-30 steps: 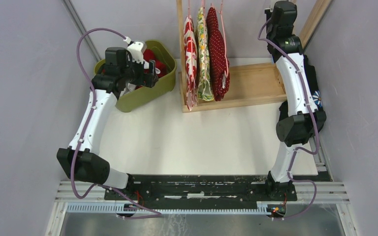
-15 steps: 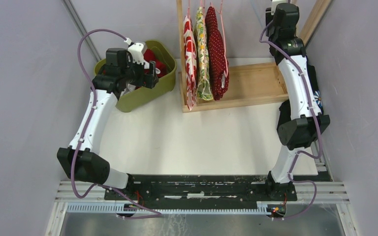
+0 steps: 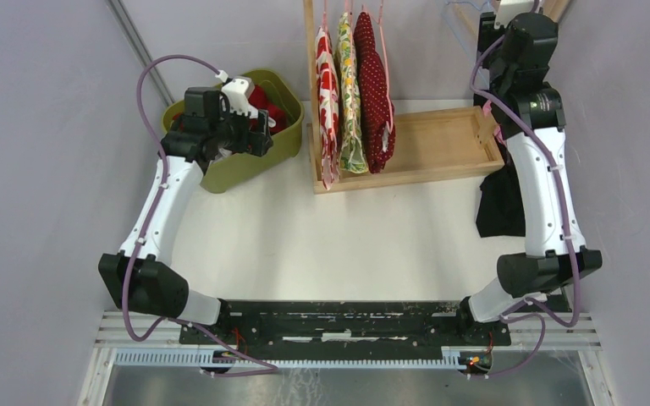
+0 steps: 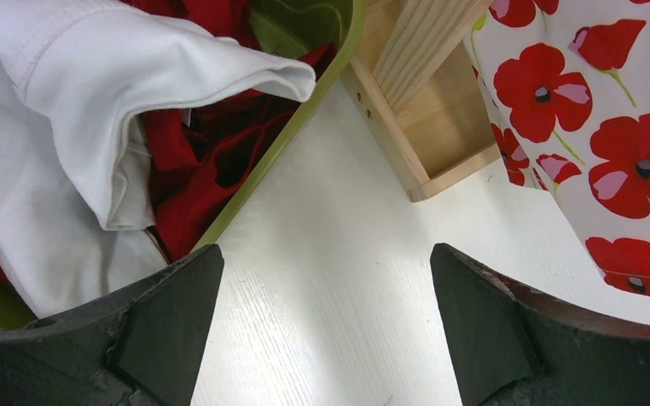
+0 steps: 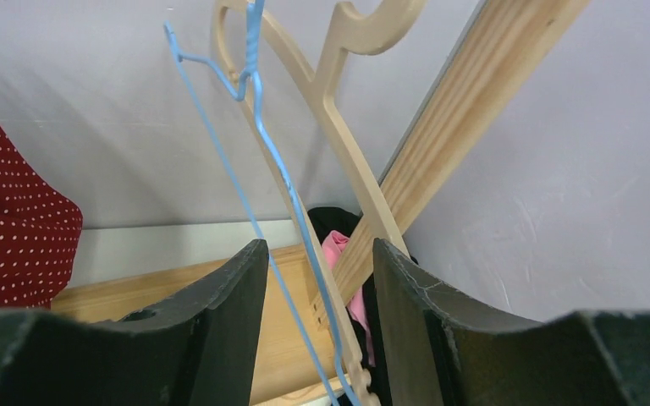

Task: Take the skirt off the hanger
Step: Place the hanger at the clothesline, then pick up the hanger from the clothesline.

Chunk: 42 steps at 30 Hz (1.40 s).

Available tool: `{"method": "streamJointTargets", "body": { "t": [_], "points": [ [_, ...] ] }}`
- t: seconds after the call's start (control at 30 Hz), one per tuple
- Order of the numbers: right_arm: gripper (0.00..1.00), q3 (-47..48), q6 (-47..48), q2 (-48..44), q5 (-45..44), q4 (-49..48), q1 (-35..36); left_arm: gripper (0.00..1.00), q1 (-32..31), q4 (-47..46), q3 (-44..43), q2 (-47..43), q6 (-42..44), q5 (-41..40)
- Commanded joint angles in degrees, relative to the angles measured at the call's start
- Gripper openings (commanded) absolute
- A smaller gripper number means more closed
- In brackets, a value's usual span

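A black skirt (image 3: 499, 203) lies on the table by the right end of the wooden rack's base (image 3: 440, 144), partly hidden by my right arm (image 3: 542, 169). The right wrist view shows black cloth with a pink piece (image 5: 338, 245) low behind the hangers. A blue wire hanger (image 5: 279, 178) and a wooden hanger (image 5: 338, 135) pass between the jaws of my right gripper (image 5: 317, 245), which stand apart around them. My left gripper (image 4: 326, 254) is open and empty beside the green bin (image 3: 262, 156).
The bin (image 4: 305, 118) holds red clothes (image 4: 195, 169) and a white garment (image 4: 51, 127). Poppy-print (image 3: 328, 93), green floral (image 3: 351, 93) and red dotted (image 3: 377, 93) clothes hang on the rack. A slanted rack post (image 5: 457, 127) and the grey wall stand close by my right gripper.
My right arm has swung up and to the right, and its jaws have gone from shut to apart. The black skirt now shows beside the rack. The left arm has not moved.
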State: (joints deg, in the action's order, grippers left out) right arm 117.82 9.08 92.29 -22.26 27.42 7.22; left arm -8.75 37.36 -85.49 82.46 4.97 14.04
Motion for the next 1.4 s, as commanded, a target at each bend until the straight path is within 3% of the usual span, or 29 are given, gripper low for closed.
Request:
{"method": "streamJointTargets", "body": {
  "t": [0.0, 0.47, 0.97, 1.37],
  "points": [
    [0.55, -2.73, 0.7, -5.07, 2.01, -1.56, 0.36, 0.99, -0.09, -2.62, -0.09, -2.55, 0.83, -0.18],
    [0.54, -12.46, 0.8, -16.85, 8.66, 1.73, 7.38, 0.99, -0.05, -3.27, 0.43, -3.27, -0.43, -2.62],
    [0.5, 5.56, -8.31, 0.7, 18.57, 8.13, 14.12, 0.99, -0.09, -2.54, -0.52, -4.69, -4.27, -9.95],
    [0.5, 9.96, -8.62, 0.59, 17.12, 9.25, 16.67, 0.99, -0.09, -2.96, 0.95, -5.0, -4.31, -9.07]
  ]
}}
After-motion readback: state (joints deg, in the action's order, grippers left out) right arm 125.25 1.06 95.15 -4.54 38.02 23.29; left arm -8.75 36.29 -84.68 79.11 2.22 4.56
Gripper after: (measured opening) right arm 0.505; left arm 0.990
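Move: Some 25 cm to the right hand's left, 3 cm farther out and 6 cm lower hangs the polka-dot skirt's pink hanger; the lemon skirt is about 5 cm farther left than that hanger, level with the right hand in reach and 16 cm below it. The wooden hanger, already released, is straight ahead, roughly 8 cm out and 6 cm down, with the blue hanger 4 cm to its left. From the left hand, the pink hanger lies about 25 cm right, 9 cm ahead and 14 cm up. Backing some 8 cm off the two freed hangers, the right hand curves into a sweep of about 18 cm left towards the polka-dot skirt's pink hanger, regaining some reach, dipping about 4 cm, then rising a little. Its wrist swings some 30 degrees counter-clockwise, fingers staying half open and empty. The open left hand shifts slightly left and up beside the tub. ##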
